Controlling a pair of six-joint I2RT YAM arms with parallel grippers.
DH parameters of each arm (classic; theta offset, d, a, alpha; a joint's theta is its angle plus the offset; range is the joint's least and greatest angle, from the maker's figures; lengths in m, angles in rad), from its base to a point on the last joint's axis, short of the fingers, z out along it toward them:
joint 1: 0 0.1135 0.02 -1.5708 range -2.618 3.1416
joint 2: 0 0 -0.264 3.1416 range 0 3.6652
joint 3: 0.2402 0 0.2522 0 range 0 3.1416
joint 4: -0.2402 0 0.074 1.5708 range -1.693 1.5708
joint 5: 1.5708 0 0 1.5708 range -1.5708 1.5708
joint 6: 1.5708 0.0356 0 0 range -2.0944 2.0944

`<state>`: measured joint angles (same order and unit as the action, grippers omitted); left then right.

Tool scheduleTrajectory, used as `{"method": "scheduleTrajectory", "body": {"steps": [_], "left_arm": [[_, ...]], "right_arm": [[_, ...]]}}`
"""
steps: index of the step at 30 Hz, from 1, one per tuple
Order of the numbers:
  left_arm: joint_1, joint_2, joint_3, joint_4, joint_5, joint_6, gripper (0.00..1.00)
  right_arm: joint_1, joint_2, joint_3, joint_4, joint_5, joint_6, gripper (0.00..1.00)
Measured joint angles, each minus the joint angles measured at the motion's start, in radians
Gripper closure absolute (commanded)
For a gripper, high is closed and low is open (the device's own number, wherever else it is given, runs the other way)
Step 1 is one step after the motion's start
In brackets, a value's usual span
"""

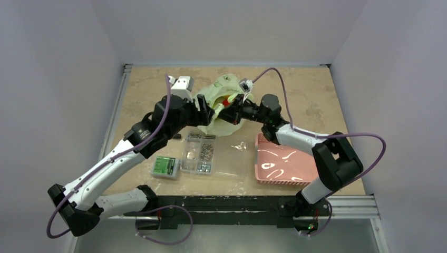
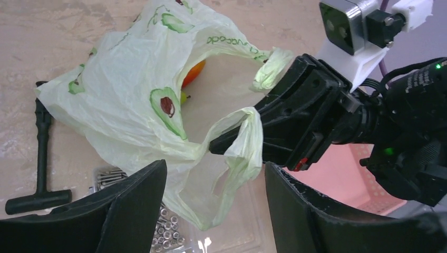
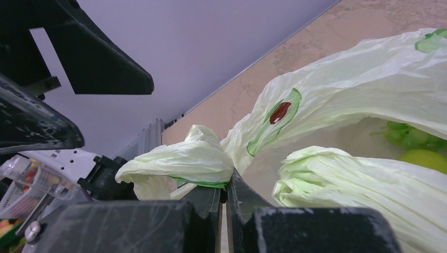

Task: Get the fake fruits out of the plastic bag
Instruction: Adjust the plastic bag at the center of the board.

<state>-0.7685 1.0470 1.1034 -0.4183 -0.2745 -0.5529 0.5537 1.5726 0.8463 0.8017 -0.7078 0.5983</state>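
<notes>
The pale yellow-green plastic bag (image 1: 224, 89) with avocado prints lies at the table's middle back, its mouth pulled open. My right gripper (image 3: 224, 185) is shut on one bunched handle (image 3: 184, 161) and holds it up. In the left wrist view the right gripper (image 2: 215, 146) pinches that handle. My left gripper (image 2: 215, 168) is open, its fingers (image 2: 137, 203) either side of the hanging handle loop without touching it. Inside the bag a red-orange fruit (image 2: 194, 73) shows. The right wrist view shows green grapes (image 3: 414, 135) and a yellow-green fruit (image 3: 428, 158).
A clear compartment box (image 1: 200, 153) of nuts and bolts and a small green box (image 1: 165, 167) sit in front of the bag. A pink basket (image 1: 284, 166) stands at the front right. A black T-handle tool (image 2: 41, 153) lies left of the bag.
</notes>
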Motion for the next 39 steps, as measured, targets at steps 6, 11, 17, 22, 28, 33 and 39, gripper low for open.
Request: {"method": "scheduleTrajectory", "body": {"steps": [6,11,17,22,28,33,39], "left_arm": [[0.009,0.093,0.105,-0.085,0.114,0.053,0.32],[0.009,0.151,0.11,-0.116,0.17,0.079,0.57],[0.009,0.189,0.139,-0.155,0.147,0.113,1.0],[0.009,0.17,0.112,-0.12,0.103,0.14,1.0],[0.009,0.008,-0.095,0.039,0.069,0.143,1.0],[0.009,-0.066,-0.209,0.15,0.051,0.125,1.0],[0.009,-0.111,-0.273,0.222,0.044,0.13,1.0]], "right_arm": [[0.018,0.0,0.021,-0.038,0.002,-0.032,1.0],[0.029,-0.001,0.025,-0.057,0.006,-0.046,1.0],[0.035,-0.003,0.039,-0.096,0.012,-0.065,0.97],[0.047,-0.045,0.052,-0.228,0.171,-0.099,0.63],[0.048,-0.161,0.03,-0.382,0.419,-0.109,0.44],[0.049,-0.179,0.016,-0.446,0.455,-0.159,0.44],[0.049,-0.139,0.021,-0.52,0.42,-0.227,0.22]]}}
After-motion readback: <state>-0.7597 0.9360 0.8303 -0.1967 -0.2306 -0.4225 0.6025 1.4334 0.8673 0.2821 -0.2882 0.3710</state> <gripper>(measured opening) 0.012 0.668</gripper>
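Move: The plastic bag's near-left edge is already pinched in the right fingertips, its loose flap about 2 cm left and 1 cm back of that hand. From the open left gripper the flap is some 3 cm right, 1 cm ahead and 3 cm down. The red fruit in the bag lies about 10 cm ahead, 3 right and 14 below the right hand; the pink basket 13 back, 27 right, 15 below. The screw box is 9 cm back, 2 left and 19 below the left hand. The left fingers close on the bag flap beside the right fingertips, after the left hand dips about 4 cm and shifts 3 cm right; it then draws the flap back left by some 4 cm. The right fingers ease slightly left, open to let go, swing about 5 cm right and 3 cm forward, turning 20 degrees clockwise, then sink about 4 cm, still open, at the bag's mouth. ##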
